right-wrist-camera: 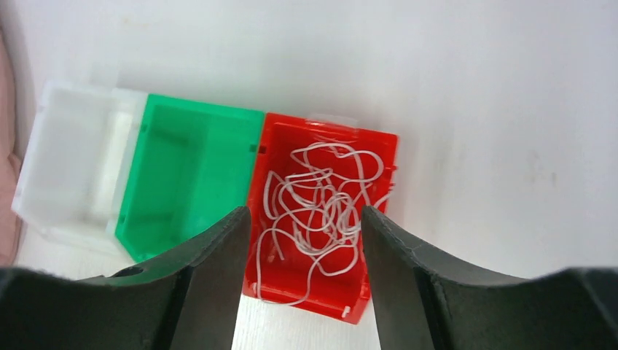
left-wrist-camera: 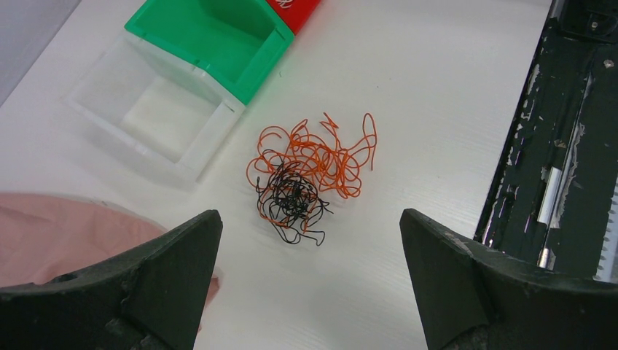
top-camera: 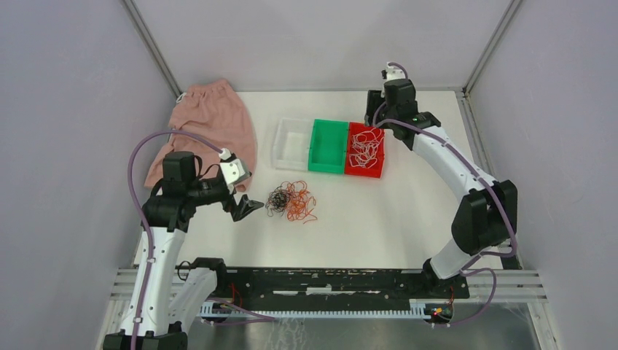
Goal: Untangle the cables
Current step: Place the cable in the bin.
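A tangle of orange and black cables (top-camera: 291,200) lies on the white table, in front of the bins. In the left wrist view the black cables (left-wrist-camera: 290,197) sit knotted into the orange ones (left-wrist-camera: 328,157). My left gripper (top-camera: 248,208) hovers just left of this tangle with its jaws wide open and empty (left-wrist-camera: 310,216). White cables (top-camera: 364,148) lie loose in the red bin (top-camera: 366,173). My right gripper (right-wrist-camera: 306,215) hangs above that bin (right-wrist-camera: 291,281), open, with nothing between its fingers; the white cables (right-wrist-camera: 321,204) show below the gap.
A green bin (top-camera: 328,164) and a clear bin (top-camera: 280,146) stand in a row left of the red one. A pink cloth (top-camera: 211,124) lies at the back left. A black rail (top-camera: 328,281) runs along the near table edge.
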Controlling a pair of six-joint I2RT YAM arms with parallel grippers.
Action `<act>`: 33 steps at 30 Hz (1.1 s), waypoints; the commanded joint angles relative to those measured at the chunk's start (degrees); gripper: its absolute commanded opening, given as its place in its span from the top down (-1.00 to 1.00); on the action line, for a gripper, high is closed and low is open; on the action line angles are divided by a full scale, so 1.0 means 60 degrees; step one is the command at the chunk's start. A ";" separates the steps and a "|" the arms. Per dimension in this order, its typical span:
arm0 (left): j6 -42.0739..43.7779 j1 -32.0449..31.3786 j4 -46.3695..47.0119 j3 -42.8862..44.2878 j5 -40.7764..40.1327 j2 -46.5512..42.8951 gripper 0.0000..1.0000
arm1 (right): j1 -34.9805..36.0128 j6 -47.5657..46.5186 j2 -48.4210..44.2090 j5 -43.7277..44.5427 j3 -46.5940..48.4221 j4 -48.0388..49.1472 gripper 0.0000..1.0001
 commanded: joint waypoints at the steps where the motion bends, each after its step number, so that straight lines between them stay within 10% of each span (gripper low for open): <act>1: 0.0259 0.0027 0.0078 0.0370 0.0199 -0.0022 -0.99 | -0.0556 0.0395 -0.0518 0.0866 -0.0801 0.0413 -0.26; 16: 0.0156 0.0036 0.0039 0.0458 0.0037 0.0122 -0.98 | -0.0536 0.0329 0.0879 0.0548 -0.1084 0.0559 0.28; 33: 0.0242 0.0044 0.0046 0.0533 -0.0036 0.0182 -0.99 | 0.0224 -0.0510 0.2730 0.1525 -0.0197 0.0195 0.42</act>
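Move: The red bin holding the white cable lies under my right hand: its middle is about 18 cm below, some 2 cm to the left and perhaps 1 cm back. The green bin is about 14 cm to the left of this hand and level with it, the clear bin about 25 cm left and 1 cm ahead, both also 18 cm below. From my idle left hand the red bin is some 24 cm ahead, 31 cm right and 21 cm below. I swing my empty right hand about 4 cm to the right, then bring it down into the red bin towards the loose white cable, ending some 14 cm lower while easing a couple of centimetres back left. On the way I tip the fingers about 15 degrees further down, roll the hand's left side down about 10 degrees, and close the fingers from over half open to roughly a third. ##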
